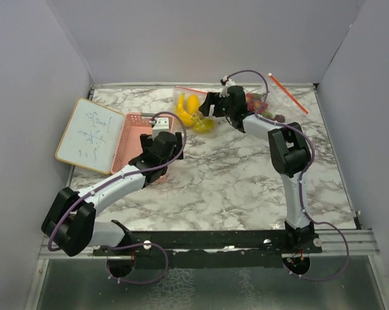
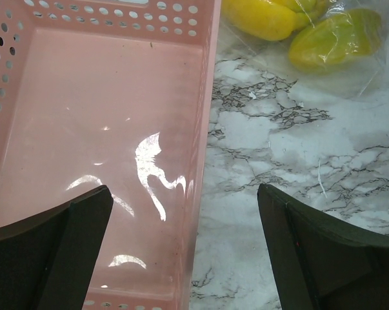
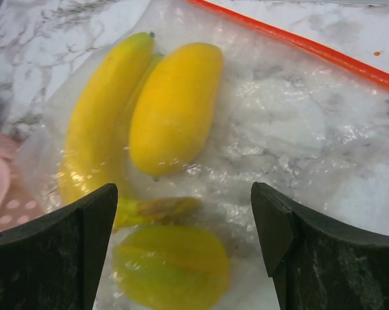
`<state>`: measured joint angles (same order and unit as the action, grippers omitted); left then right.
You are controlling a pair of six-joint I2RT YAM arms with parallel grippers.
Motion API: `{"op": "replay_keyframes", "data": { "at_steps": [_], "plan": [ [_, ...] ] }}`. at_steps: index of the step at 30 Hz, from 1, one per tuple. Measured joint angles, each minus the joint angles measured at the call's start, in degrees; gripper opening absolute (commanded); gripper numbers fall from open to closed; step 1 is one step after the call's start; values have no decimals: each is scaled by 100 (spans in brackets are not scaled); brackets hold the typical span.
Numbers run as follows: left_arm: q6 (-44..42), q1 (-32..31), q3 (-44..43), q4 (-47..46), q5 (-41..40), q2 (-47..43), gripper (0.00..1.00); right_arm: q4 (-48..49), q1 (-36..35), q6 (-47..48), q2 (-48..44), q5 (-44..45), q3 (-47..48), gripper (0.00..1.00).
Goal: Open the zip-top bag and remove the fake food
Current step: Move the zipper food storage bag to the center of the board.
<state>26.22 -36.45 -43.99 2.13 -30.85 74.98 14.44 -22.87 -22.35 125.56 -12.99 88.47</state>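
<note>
The clear zip-top bag [image 3: 278,129] lies on the marble with its red zip strip [image 3: 297,42] along the far side. Inside it sits fake food: a yellow banana [image 3: 94,123], a yellow lemon-like piece [image 3: 175,106] and a yellow-green piece [image 3: 171,268]. My right gripper [image 3: 181,239] hangs open just above the yellow-green piece, holding nothing. In the top view the yellow food [image 1: 193,111] lies left of that gripper [image 1: 210,104], and red pieces [image 1: 259,103] lie behind its arm. My left gripper [image 2: 184,245] is open and empty, straddling the right wall of the pink basket [image 2: 204,129].
The pink slotted basket [image 1: 133,129] stands left of centre, with a small whiteboard [image 1: 89,134] beside its left side. Grey walls close in the table on three sides. Another red zip strip [image 1: 288,92] lies at the back right.
</note>
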Motion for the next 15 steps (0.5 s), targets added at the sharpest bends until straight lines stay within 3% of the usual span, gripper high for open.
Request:
{"op": "replay_keyframes", "data": {
  "at_steps": [4,10,15],
  "plan": [
    [-4,0,48,48,0,-68,99,-457,0,127,743,35,776,54],
    [-39,0,50,164,0,-68,99,-387,-116,127,745,-2,444,14],
    [-52,0,50,210,2,-66,98,15,-245,-2,142,-87,-809,9]
  ]
}}
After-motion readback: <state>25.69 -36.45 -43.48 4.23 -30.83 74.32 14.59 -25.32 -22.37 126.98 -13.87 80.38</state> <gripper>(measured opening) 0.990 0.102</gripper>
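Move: The bag of yellow fruit lies under and just beyond the right hand, its middle about 5 cm ahead, 4 cm to the left and 7 cm below. The yellow-green fruit is nearly under this hand, some 2 cm back; the mango is about 8 cm ahead and 5 cm left. The second bag is some 24 cm to the right and 7 cm ahead. From the left hand the yellow-fruit bag's middle is about 25 cm ahead, 12 cm right and 11 cm below. The right hand sinks about 7 cm onto the near right part of the yellow-fruit bag, edging some 1.5 cm farther forward at first, while its wide-open fingers close nearly shut and pinch the loose film beside the yellow-green fruit. Before the fingers are fully closed it turns back towards the robot's base, ending about 5 cm behind where it began and still low, dragging the bag by the pinched film as the fingers tip down some 10 degrees. ##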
